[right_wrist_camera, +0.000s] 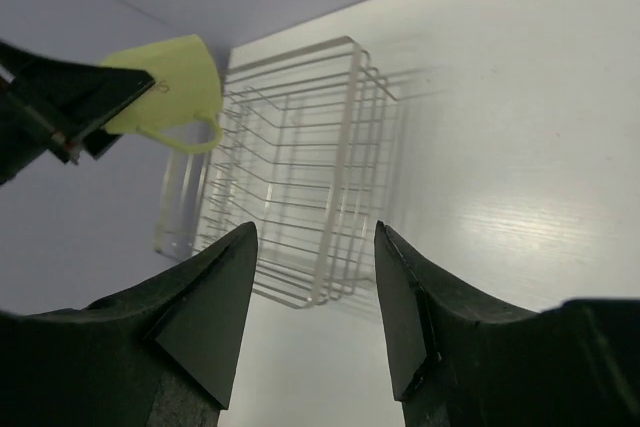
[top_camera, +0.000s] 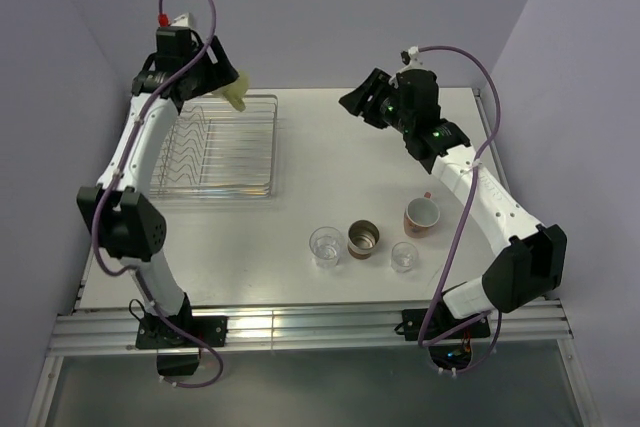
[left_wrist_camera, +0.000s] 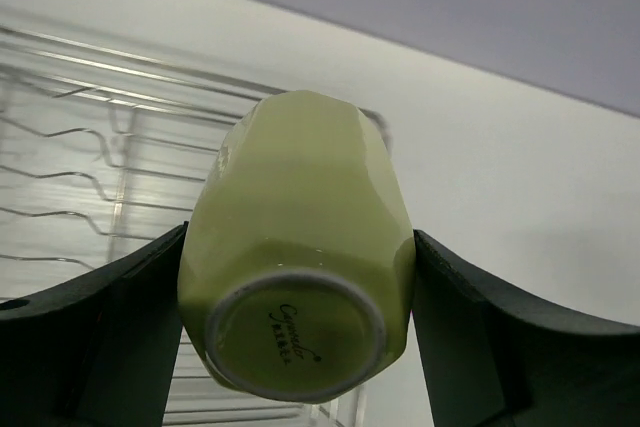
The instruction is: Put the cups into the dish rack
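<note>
My left gripper [top_camera: 228, 87] is shut on a pale yellow mug [left_wrist_camera: 300, 247], held upside down with its base toward the wrist camera. The mug [top_camera: 237, 95] hangs above the back right corner of the silver wire dish rack [top_camera: 276, 147]. Raised above the table's back middle, my right gripper [top_camera: 358, 102] is open and empty and faces the rack [right_wrist_camera: 300, 177]. Standing near the front right are a salmon-pink mug [top_camera: 421, 215], a brown metallic cup [top_camera: 363, 239] and two clear glass tumblers [top_camera: 325, 245] [top_camera: 404, 256].
The rack holds no cups and sits at the table's back left, close to the left wall. The four standing cups form a loose row right of centre, to the left of the right arm's forearm [top_camera: 480, 182].
</note>
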`<action>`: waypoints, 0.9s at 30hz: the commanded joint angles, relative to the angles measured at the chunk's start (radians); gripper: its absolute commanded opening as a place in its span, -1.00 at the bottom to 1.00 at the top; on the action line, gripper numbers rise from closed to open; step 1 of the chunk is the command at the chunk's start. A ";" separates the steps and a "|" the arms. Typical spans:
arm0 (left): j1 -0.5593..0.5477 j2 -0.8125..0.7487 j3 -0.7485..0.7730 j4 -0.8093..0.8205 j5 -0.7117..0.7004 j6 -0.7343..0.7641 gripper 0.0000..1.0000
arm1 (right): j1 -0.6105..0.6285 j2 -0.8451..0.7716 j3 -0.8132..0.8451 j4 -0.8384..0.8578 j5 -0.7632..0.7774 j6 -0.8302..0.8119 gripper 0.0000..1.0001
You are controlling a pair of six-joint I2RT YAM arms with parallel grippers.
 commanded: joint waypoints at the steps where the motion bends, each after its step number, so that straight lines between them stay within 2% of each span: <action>1: -0.001 0.109 0.144 -0.148 -0.176 0.105 -1.00 | -0.003 -0.025 0.050 -0.076 0.062 -0.086 0.16; 5: -0.001 0.208 0.192 -0.165 -0.238 0.126 -1.00 | -0.003 -0.026 0.040 -0.102 0.080 -0.126 0.16; 12: -0.001 0.325 0.252 -0.191 -0.258 0.129 -1.00 | -0.003 -0.014 0.017 -0.108 0.065 -0.150 0.16; 27: -0.001 0.459 0.324 -0.208 -0.287 0.129 -1.00 | -0.003 0.006 -0.013 -0.097 0.034 -0.163 0.16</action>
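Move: My left hand still holds the green mug high near the rack's far side. Its spot inside the dish rack lies about 5 cm ahead, 5 cm left and 22 cm below. The rack's far rim runs some 14 cm ahead and 2 cm left of this hand, its right rim about 8 cm to the right and 2 cm ahead, and the wavy tines 20 cm left, 1 cm ahead. From my empty right hand that spot is roughly 35 cm left, 14 cm ahead and 24 cm lower. I plunge the mug down into the rack with my left hand, about 16 cm fast while drifting left and a little forward, tipping the fingers some 25 degrees further down and rolling the hand's left side up. Then I nearly hold that height, ease forward a couple of centimetres and sink slightly again, grip kept. My open right hand settles about 3 cm lower. ##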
